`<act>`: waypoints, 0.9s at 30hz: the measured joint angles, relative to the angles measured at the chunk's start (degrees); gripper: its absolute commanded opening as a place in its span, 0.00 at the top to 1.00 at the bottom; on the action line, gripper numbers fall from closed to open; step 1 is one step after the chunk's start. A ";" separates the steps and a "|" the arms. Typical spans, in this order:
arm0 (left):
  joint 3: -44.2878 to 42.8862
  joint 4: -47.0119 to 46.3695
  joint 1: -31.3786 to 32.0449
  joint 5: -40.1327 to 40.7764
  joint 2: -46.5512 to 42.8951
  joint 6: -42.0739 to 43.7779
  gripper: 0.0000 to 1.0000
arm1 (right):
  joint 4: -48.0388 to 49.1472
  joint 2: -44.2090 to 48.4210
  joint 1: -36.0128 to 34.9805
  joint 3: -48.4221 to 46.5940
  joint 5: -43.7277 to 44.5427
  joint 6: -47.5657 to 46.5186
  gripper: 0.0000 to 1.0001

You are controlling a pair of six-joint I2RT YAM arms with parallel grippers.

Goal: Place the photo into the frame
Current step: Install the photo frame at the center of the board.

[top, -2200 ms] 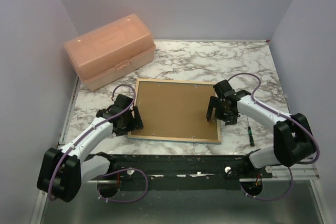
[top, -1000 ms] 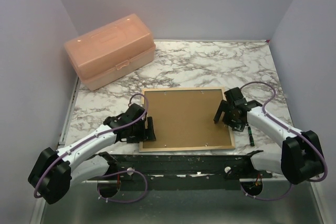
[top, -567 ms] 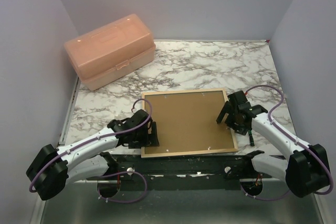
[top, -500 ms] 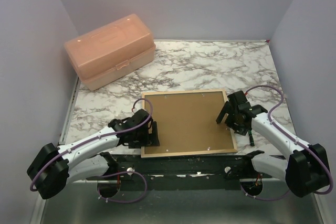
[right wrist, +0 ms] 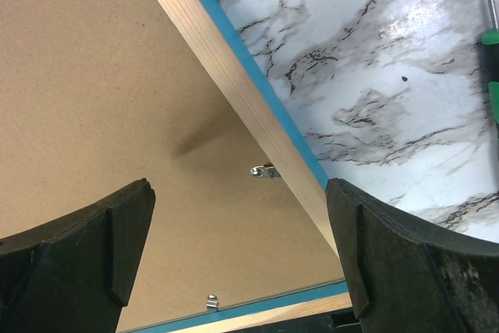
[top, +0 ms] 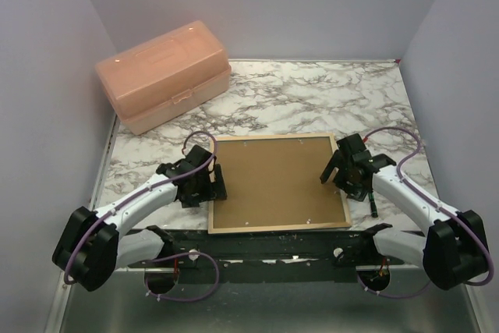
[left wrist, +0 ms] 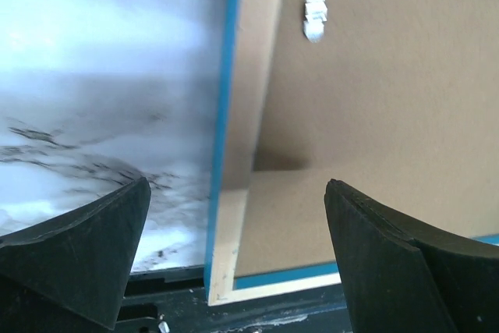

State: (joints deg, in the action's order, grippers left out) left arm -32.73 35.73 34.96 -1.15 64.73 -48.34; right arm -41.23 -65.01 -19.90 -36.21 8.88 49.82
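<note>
The frame (top: 274,137) lies with its light wood side up near the table's front edge, and a brown backing board (top: 277,181) fills it. The photo is hidden. My left gripper (top: 209,183) stands open at the frame's left rail. In the left wrist view that gripper (left wrist: 238,189) straddles the wood rail (left wrist: 234,216) near the front left corner, touching nothing. My right gripper (top: 338,171) stands open at the right rail. In the right wrist view its fingers straddle the rail (right wrist: 234,91) and the board (right wrist: 93,76), and the gripper (right wrist: 238,189) is empty.
A closed pink plastic toolbox (top: 164,76) sits at the back left. A green-handled screwdriver (top: 373,200) lies just right of the frame, close to the right arm. Small metal clips (right wrist: 265,171) hold the board's edges. Grey walls enclose the marble table (top: 312,99).
The frame slid toward the front edge and right, then settled. Both grippers opened wider. The left gripper moved slightly right and toward the front, staying at the frame's left rail; the right moved about as far and turned.
</note>
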 measured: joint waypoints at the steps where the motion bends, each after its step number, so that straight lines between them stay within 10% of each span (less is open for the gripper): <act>1: -0.35 0.04 -1.84 -0.13 0.35 0.72 0.04 | 0.00 -0.20 0.00 -0.15 0.02 0.11 0.00; 13: -9.35 -2.60 -8.17 -0.57 10.16 7.72 0.11 | 0.57 -4.11 -0.02 -1.36 0.39 0.09 0.00; 27: -14.95 -5.88 -8.26 2.62 21.75 8.57 0.42 | 1.46 -5.22 -0.02 -1.18 0.35 -0.33 0.00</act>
State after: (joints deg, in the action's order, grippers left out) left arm -47.68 29.85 26.70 1.48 86.48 -39.77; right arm -39.77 -70.24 -19.92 -37.39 9.23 49.50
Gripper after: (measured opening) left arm 0.610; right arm 0.997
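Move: The blue-edged wooden frame, with the brown board in it, lies below both of my hands. From my open left hand, the middle of its left rail is about 9 cm ahead, 1 cm left and 2 cm down. A board clip sits beside it, 9 cm ahead and 1 cm right; the near-left corner is roughly 8 cm back and 1 cm left. From my right hand, the right rail's middle is about level, 3 cm right and 4 cm down; the screwdriver lies some 12 cm right and 3 cm back. I run my left hand forward about 10 cm along the left rail, bowing slightly to the left and up over the first half, then sinking some 2 cm beside the middle clip while the fingers narrow from wide open to a bit over half, one outside the rail and one over the board. My right hand, wide open, eases down about 1 cm over the right rail. ##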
